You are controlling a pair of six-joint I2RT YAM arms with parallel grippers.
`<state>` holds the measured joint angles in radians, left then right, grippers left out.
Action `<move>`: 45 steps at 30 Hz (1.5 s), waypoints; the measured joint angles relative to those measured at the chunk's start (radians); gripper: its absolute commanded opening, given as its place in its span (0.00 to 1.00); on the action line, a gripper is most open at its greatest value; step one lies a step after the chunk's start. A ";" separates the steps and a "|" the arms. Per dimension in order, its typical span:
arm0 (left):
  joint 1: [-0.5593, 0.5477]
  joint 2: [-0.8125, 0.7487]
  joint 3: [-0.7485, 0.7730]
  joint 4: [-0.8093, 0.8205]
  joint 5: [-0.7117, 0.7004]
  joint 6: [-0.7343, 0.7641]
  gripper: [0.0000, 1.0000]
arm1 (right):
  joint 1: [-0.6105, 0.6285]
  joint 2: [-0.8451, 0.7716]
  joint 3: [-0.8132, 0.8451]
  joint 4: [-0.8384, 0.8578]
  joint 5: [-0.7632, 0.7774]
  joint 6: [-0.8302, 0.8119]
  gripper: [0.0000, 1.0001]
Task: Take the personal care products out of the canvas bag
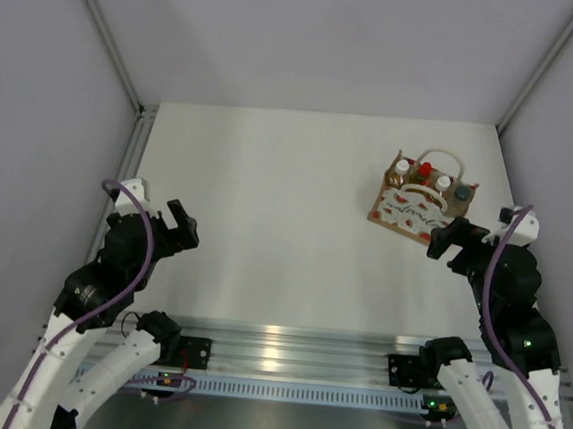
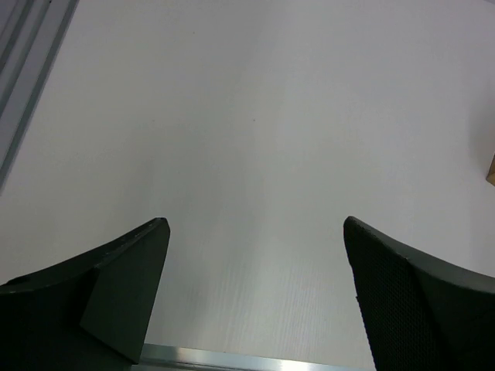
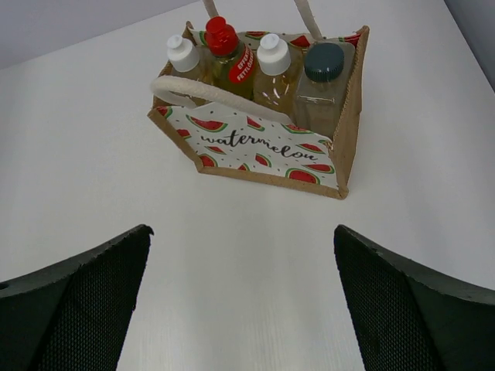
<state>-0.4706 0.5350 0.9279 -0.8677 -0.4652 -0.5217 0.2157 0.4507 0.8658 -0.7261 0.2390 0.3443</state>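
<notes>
The canvas bag (image 1: 412, 210) stands at the far right of the table, its white watermelon panel (image 3: 263, 147) facing my right gripper. Inside stand a row of bottles: an amber one with a white cap (image 3: 184, 56), a yellow one with a red cap (image 3: 223, 39), a second amber one with a white cap (image 3: 274, 56) and a clear one with a dark grey cap (image 3: 323, 63). My right gripper (image 1: 451, 239) is open and empty, just in front of the bag; it also shows in the right wrist view (image 3: 241, 232). My left gripper (image 1: 177, 227) is open and empty over bare table at the left.
The white table (image 1: 286, 225) is walled by grey panels at left, right and back. An aluminium rail (image 1: 285, 350) runs along the near edge between the arm bases. A metal frame strip (image 2: 27, 69) lies along the table's left side.
</notes>
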 measured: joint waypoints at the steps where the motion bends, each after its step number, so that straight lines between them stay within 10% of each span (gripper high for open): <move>1: 0.000 0.000 0.000 0.000 0.000 0.000 0.98 | 0.000 0.002 0.000 0.000 0.001 0.001 1.00; 24: 0.010 0.153 0.000 0.000 0.030 0.013 0.98 | -0.013 0.217 0.185 0.011 0.107 0.023 0.93; 37: 0.006 0.104 0.000 0.000 0.041 0.011 0.98 | -0.698 0.438 0.074 0.229 -0.403 0.191 0.71; 45: -0.002 0.100 0.000 0.000 0.042 0.011 0.98 | -0.757 0.506 -0.160 0.348 -0.579 0.304 0.60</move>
<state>-0.4725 0.6346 0.9276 -0.8673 -0.4229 -0.5106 -0.5411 0.9565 0.7055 -0.3786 -0.3401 0.6483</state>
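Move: Ahead of the right hand, about 25 cm out and 2 cm to its right, stands the canvas bag, its middle some 18 cm lower. In the bag, the green-capped bottle is about 23 cm ahead and 9 cm right of the hand, the right white-capped bottle 25 cm ahead and 4 cm right, and the red-capped bottle 29 cm straight ahead. From the left hand the bag lies roughly 26 cm ahead and 57 cm right. Arcing over to the bag's right side, the right hand first lifts some 4 cm while easing forward, swings out right, then drops steeply to end about 10 cm lower, 8 cm farther forward and 9 cm right. On the way the wrist rolls some 35 degrees left side up, yaws clockwise and tips down, the fingers closing partway. The left hand dips slightly, staying open. ##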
